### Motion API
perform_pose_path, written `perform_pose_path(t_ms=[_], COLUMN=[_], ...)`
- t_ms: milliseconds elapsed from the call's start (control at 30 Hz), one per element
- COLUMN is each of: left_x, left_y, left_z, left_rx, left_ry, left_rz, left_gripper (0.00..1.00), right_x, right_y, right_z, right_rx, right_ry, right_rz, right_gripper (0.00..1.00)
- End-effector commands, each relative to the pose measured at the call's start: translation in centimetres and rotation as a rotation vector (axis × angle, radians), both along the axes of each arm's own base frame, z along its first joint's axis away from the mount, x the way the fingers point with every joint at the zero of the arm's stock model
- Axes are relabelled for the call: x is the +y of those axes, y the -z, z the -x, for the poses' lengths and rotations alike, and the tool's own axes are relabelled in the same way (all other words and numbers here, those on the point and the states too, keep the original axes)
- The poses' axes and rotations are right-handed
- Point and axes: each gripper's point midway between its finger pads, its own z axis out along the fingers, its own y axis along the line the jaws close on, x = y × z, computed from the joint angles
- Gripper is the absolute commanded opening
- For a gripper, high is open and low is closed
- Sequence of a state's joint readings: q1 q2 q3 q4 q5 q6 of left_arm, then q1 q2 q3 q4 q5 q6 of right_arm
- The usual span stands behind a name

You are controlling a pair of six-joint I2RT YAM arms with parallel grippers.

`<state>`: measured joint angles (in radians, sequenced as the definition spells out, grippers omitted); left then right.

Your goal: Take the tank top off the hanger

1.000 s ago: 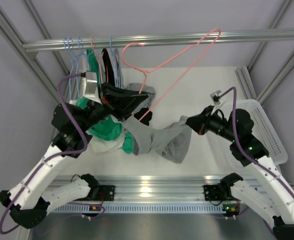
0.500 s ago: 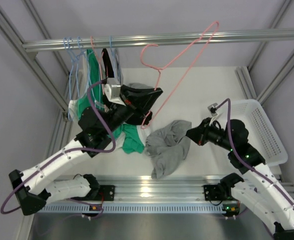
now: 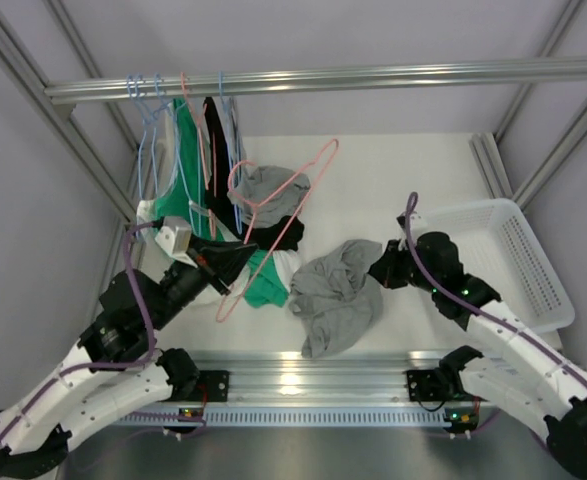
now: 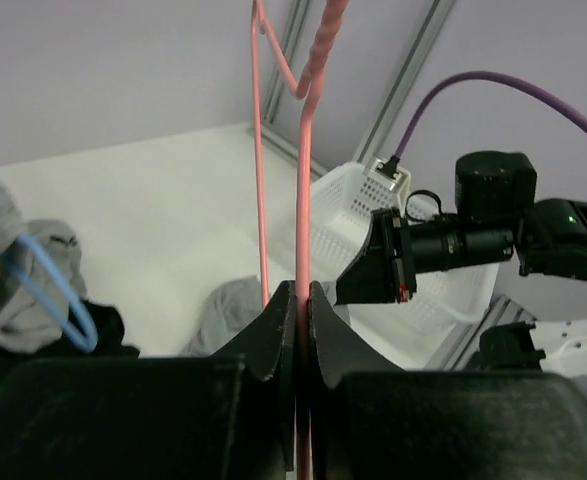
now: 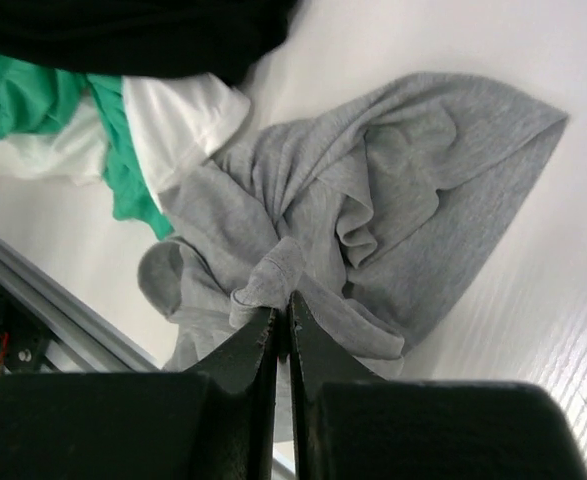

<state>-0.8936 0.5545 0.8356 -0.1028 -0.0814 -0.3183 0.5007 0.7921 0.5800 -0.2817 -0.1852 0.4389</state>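
Observation:
The pink wire hanger (image 3: 291, 185) is bare and tilted over the clothes pile. My left gripper (image 3: 247, 255) is shut on its wire, which runs up between the jaws in the left wrist view (image 4: 301, 296). The grey tank top (image 3: 335, 295) lies crumpled on the white table, off the hanger. My right gripper (image 3: 377, 269) is at its right edge. In the right wrist view the right gripper (image 5: 282, 312) is shut on a raised fold of the grey tank top (image 5: 403, 220).
Blue and pink hangers with green and black garments (image 3: 188, 150) hang from the rail (image 3: 373, 77) at back left. A pile of green, white, black and grey clothes (image 3: 268, 235) lies beneath. A white basket (image 3: 518, 250) stands at the right.
The tank top slid off the hanger and dropped onto the table. My left arm drew the bare hanger down from the rail toward the near left. The right gripper kept its hold.

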Motion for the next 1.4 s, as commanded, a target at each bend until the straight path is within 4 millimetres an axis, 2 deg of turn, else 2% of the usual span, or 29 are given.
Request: perform_pose_path(t_ms=[0, 33, 67, 100, 133, 167, 200, 233, 267, 300, 367, 400, 500, 633, 667, 700, 733, 800, 833, 900, 967, 1033, 1067, 1100, 1167, 1200, 1300, 1367], left_x=[2.1, 2.1, 2.6, 2.7, 2.0, 2.1, 1.9, 1.1, 0.8, 0.5, 0.2, 0.2, -0.6, -1.7, -2.6, -3.3, -3.6, -4.6, -4.0, -4.4, -3.5, -4.4, -4.4, -6.1, -7.3, -8.6, -10.5, -10.9], left_y=[3.5, 4.4, 4.4, 4.5, 6.5, 4.7, 4.5, 5.2, 3.3, 2.7, 2.1, 1.1, 0.7, -2.4, -3.2, -3.2, -4.8, -5.1, -6.4, -6.5, -7.6, -7.5, -8.8, -7.8, -8.2, -8.8, -9.1, -8.7], left_z=[0.3, -0.3, -1.1, -1.6, -2.5, -2.9, -3.0, -3.3, -3.2, -3.2, -3.8, -4.1, -5.2, -6.1, -5.7, -6.1, -6.2, -7.1, -7.6, -8.6, -9.6, -10.9, -11.4, -12.5, -13.6, -14.2, -15.4, -16.2], left_rx=[0.1, 0.135, 0.155, 0.179, 0.253, 0.261, 0.282, 0.323, 0.31, 0.311, 0.318, 0.308, 0.309, 0.279, 0.257, 0.249, 0.232, 0.238, 0.232, 0.238, 0.231, 0.219, 0.202, 0.199, 0.192, 0.184, 0.178, 0.187], left_ry=[-0.067, -0.095, -0.149, -0.176, -0.197, -0.225, -0.225, -0.217, -0.197, -0.191, -0.206, -0.222, -0.24, -0.305, -0.288, -0.295, -0.298, -0.322, -0.367, -0.412, -0.499, -0.547, -0.573, -0.578, -0.586, -0.575, -0.565, -0.566], left_rz=[-0.084, -0.114, -0.122, -0.142, -0.221, -0.209, -0.225, -0.27, -0.238, -0.225, -0.218, -0.2, -0.217, -0.179, -0.171, -0.196, -0.171, -0.178, -0.142, -0.145, -0.112, -0.134, -0.113, -0.165, -0.171, -0.168, -0.169, -0.171], left_gripper=[0.0, 0.0, 0.0, 0.0, 0.0, 0.0, 0.0, 0.0, 0.0, 0.0, 0.0, 0.0, 0.0, 0.0, 0.0, 0.0, 0.0, 0.0, 0.0, 0.0, 0.0, 0.0, 0.0, 0.0, 0.0, 0.0, 0.0, 0.0], right_x=[1.9, 2.1, 2.0, 1.4, 0.8, 0.5, -0.4, -1.0, -1.4, -1.7, -2.4, -2.6, -2.7, -2.7, -2.6, -2.6, -2.6, -2.5, -2.5, -2.4, -2.2, -1.9, -1.7, -1.6, -1.5, -1.5, -1.6, -1.6], right_y=[1.8, 2.2, 2.4, 2.1, 2.0, 1.5, 0.4, 0.3, -0.1, -1.0, -0.9, -1.2, -1.0, -0.6, -0.5, -0.5, -0.6, -0.9, -1.1, -1.5, -1.7, -2.0, -2.4, -2.8, -3.5, -3.9, -4.7, -4.7], right_z=[-1.4, -1.5, -1.7, -2.3, -2.3, -2.5, -2.8, -2.7, -2.7, -3.0, -2.8, -3.0, -3.0, -3.1, -3.2, -3.2, -3.2, -3.3, -3.3, -3.3, -3.1, -3.0, -3.0, -3.0, -3.0, -2.9, -2.8, -2.5], right_rx=[0.018, 0.024, 0.028, 0.013, 0.011, -0.004, -0.047, -0.046, -0.058, -0.076, -0.068, -0.077, -0.079, -0.068, -0.066, -0.067, -0.068, -0.072, -0.073, -0.082, -0.086, -0.09, -0.095, -0.101, -0.116, -0.128, -0.149, -0.154], right_ry=[-0.025, -0.027, -0.019, 0.021, 0.049, 0.074, 0.123, 0.141, 0.146, 0.164, 0.171, 0.183, 0.18, 0.175, 0.173, 0.172, 0.17, 0.17, 0.168, 0.169, 0.156, 0.138, 0.126, 0.124, 0.123, 0.122, 0.121, 0.114], right_rz=[0.021, 0.039, 0.059, 0.076, 0.086, 0.084, 0.084, 0.102, 0.118, 0.127, 0.17, 0.176, 0.185, 0.2, 0.202, 0.203, 0.203, 0.197, 0.193, 0.184, 0.174, 0.164, 0.154, 0.146, 0.136, 0.129, 0.113, 0.107], right_gripper=[0.05, 0.13, 0.4, 0.51, 0.6, 0.88, 0.99, 0.99, 0.99, 0.99, 0.99, 0.99, 0.99, 0.99, 0.99, 0.99, 0.99, 0.99, 0.99, 0.99, 0.99, 0.99, 0.99, 0.99, 0.99, 0.99, 0.99, 0.99])
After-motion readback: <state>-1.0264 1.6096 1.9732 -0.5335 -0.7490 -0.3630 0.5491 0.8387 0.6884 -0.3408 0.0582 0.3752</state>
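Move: The left hand holds the pink hanger; the free stretch of rail it is bound for is some 28 cm ahead, 11 cm right and 18 cm above. From that hand, the hanging clothes are about 25 cm ahead, 6 cm left and 6 cm up. The right hand still grips the tank top, whose heap centres about 7 cm left, 1 cm back and 9 cm below it, with the white basket 5 cm ahead, 21 cm right and 10 cm down. Sinking first by about 4.5 cm, then climbing and reaching forward and right (some 15 and 11 cm overall), the left hand keeps its grip on the hanger and carries the hook to the rail, turning about 30 degrees counter-clockwise. The right hand opens wide at once, letting go of the tank top as it dips 5 cm, then comes back up just over the heap and hovers, lifting slightly at the end. ##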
